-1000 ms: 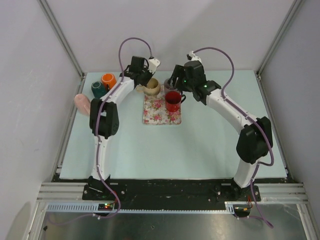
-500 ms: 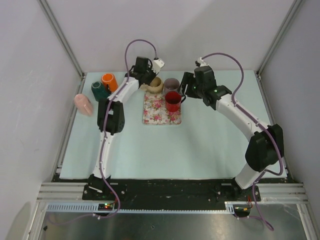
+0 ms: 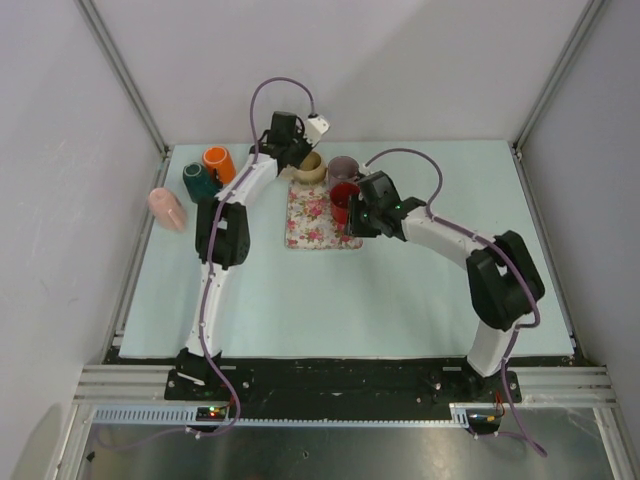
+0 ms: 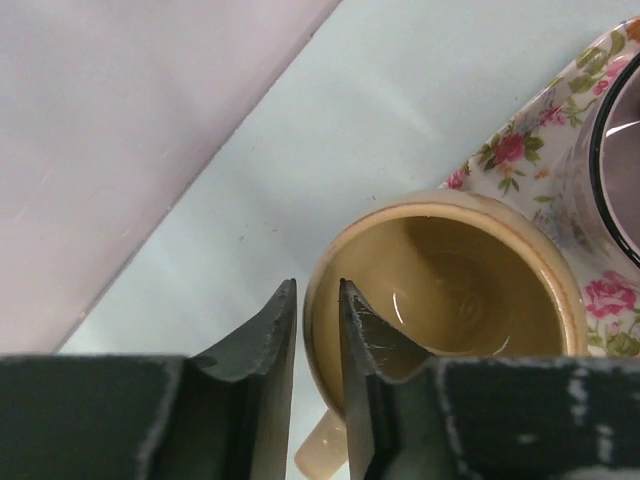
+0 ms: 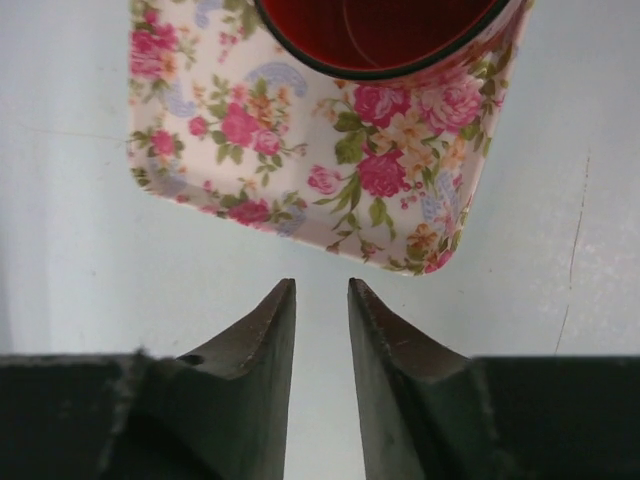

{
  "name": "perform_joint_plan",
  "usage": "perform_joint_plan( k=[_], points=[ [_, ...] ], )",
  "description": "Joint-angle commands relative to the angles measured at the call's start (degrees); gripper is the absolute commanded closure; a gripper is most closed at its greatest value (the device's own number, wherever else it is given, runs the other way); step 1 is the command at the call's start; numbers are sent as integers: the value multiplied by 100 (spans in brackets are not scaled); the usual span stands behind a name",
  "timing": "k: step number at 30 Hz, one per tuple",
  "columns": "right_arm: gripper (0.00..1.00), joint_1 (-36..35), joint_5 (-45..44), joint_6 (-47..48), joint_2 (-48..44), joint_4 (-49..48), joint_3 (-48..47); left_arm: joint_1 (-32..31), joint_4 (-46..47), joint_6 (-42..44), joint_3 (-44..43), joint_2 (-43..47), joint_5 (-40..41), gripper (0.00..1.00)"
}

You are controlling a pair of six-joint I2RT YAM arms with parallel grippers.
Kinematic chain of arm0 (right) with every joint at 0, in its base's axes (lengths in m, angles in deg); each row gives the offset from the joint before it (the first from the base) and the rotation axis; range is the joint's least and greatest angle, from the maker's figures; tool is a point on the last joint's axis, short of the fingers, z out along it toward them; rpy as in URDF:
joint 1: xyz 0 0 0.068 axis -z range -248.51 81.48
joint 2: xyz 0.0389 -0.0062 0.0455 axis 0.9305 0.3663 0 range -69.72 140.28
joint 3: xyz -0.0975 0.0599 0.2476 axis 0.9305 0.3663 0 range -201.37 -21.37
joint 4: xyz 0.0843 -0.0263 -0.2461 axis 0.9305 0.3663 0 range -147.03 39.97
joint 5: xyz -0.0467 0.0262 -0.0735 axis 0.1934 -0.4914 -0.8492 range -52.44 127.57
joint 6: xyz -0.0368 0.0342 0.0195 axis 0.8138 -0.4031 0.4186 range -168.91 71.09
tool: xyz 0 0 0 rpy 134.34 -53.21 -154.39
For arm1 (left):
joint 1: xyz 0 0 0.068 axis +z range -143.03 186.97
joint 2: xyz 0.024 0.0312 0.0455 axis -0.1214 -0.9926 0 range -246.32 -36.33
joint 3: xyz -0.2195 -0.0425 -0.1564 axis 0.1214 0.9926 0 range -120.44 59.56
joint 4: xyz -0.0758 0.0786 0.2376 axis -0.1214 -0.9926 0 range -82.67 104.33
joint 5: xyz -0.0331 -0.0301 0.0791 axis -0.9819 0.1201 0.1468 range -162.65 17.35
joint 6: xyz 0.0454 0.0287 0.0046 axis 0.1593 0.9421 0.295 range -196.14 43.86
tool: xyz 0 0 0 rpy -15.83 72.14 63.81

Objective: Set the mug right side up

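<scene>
A beige mug (image 3: 310,167) stands mouth up at the far edge of the floral tray (image 3: 318,228). My left gripper (image 3: 298,152) is slightly open astride its rim. In the left wrist view one finger is inside the beige mug (image 4: 450,270) and one outside, with the gripper (image 4: 318,290) over the wall above the handle. A red mug (image 3: 345,196) and a greyish-purple mug (image 3: 343,167) also stand mouth up. My right gripper (image 3: 362,222) is at the red mug's near right. Its jaws (image 5: 322,290) are nearly closed and empty above the table just off the tray (image 5: 300,150).
A teal mug (image 3: 197,180), an orange mug (image 3: 217,160) and a pink mug (image 3: 167,208) lie at the far left of the table. The back wall stands close behind the beige mug. The red mug (image 5: 380,30) is at the top of the right wrist view.
My right arm has swung from behind the greyish-purple mug out and forward, down to the red mug's near side. My left gripper has shifted slightly back with the beige mug.
</scene>
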Motion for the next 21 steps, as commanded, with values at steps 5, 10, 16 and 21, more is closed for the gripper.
perform_joint_plan(
  k=[5,10,16,21],
  points=[
    [82,103,-70,-548,750,-810,28,8,339,40,-27,575,-17,54],
    [89,240,-46,-707,1066,-1433,28,15,336,2,67,943,69,39],
    [91,433,-38,-849,1430,-1829,-123,161,324,-241,526,1722,0,26],
    [92,542,24,-731,1756,-1805,-576,345,193,-271,1489,2666,-303,17]
  ],
)
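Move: The tan mug is upright between my left fingertips at its rim, on the handle side; its middle lies about 4 cm right, 1 cm back and 5 cm below my left hand. The mauve mug stands some 8 cm right of the tan one, and the orange mug about 20 cm left of my left hand and 1 cm farther out. From my right hand the red mug is about 12 cm ahead, 3 cm left and 6 cm below, with the mauve mug 10 cm beyond it. I spread my left fingers wide to let go of the tan mug's rim, then lift that hand about 11 cm, drawing back and a little left near the end. Meanwhile I sink my right hand some 8 cm, first straight down, then also forward about 6 cm towards the red mug's near right side, shutting its fingers and turning it about 10 degrees clockwise. ##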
